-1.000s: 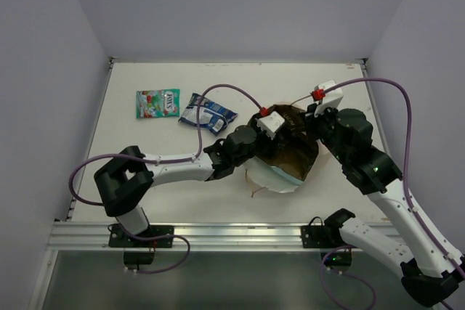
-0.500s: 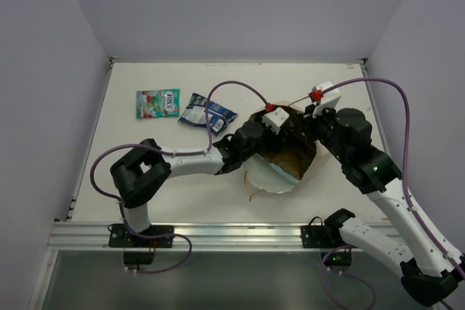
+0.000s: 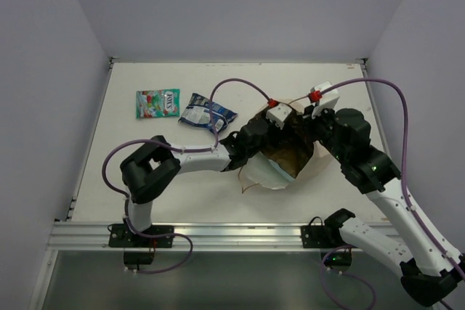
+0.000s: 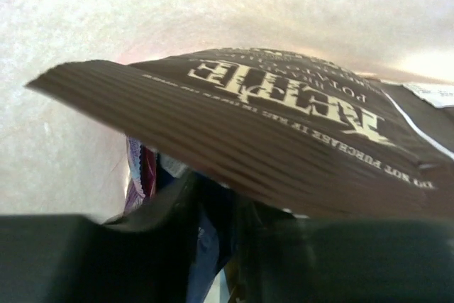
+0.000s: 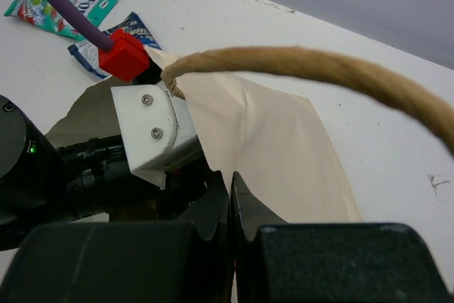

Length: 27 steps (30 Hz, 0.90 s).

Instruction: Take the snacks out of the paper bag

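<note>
The cream paper bag (image 3: 280, 173) lies on its side at the table's middle, mouth toward the left arm. My left gripper (image 4: 216, 211) is deep inside it, hidden in the top view. Its jaws stand a narrow gap apart under a dark brown-white snack packet (image 4: 284, 133); a blue packet (image 4: 202, 260) shows in the gap and a purple one (image 4: 135, 175) lies to the left. Whether anything is gripped I cannot tell. My right gripper (image 5: 230, 189) is shut on the bag's upper rim (image 5: 277, 154), holding the mouth up. A green-red packet (image 3: 158, 103) and a blue-white packet (image 3: 207, 113) lie outside on the table.
The bag's twisted cord handle (image 5: 319, 69) arches across the right wrist view, just above the gripper. The left arm's white camera housing (image 5: 156, 129) sits at the bag mouth, close to my right fingers. A purple cable (image 3: 232, 88) loops over the table behind the bag.
The left arm has pushed further into the bag and its jaws have narrowed from wide apart. The bag's lower lip shifted slightly. The right arm kept its hold and did not move.
</note>
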### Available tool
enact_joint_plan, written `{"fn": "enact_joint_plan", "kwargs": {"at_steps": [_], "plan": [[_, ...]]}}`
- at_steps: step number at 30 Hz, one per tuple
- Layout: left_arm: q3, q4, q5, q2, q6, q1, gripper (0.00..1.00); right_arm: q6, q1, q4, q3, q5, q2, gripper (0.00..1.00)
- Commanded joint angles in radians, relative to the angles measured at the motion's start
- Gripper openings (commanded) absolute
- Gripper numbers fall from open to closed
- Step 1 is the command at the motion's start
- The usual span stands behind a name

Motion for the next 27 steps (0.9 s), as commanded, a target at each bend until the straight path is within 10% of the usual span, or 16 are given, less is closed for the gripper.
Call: {"fn": "enact_joint_plan", "kwargs": {"at_steps": [1,5,27], "plan": [[0.036,0.047,-0.028,0.013,-0.019,0.018,0.18,0.015,0.008,0.067,0.001,-0.06,-0.013,0.0],[0.011,0.058,-0.023,-0.024,-0.018,0.018,0.0,0.015,0.008,0.078,-0.023,-0.038,-0.02,0.0],[-0.006,-0.623,0.055,-0.69,-0.1,-0.003,0.0,0.015,-0.056,0.116,-0.073,0.21,0.03,0.0]]}}
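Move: The blue packet lies deep in the paper bag right at the left fingertips, its middle about 4 cm ahead, 4 cm right and 3 cm below. The brown Kettle packet leans just above it, roughly 3 cm ahead of the left hand, 6 cm right and 3 cm up. A navy packet, already out, lies some 15 cm ahead, 26 cm left and 16 cm below. From the right hand the blue packet is about 11 cm ahead, 1 cm left and 17 cm below. Left fingers pinch the blue packet, pulling it up some 15 cm, left and back; right hand eases rim rightward. ##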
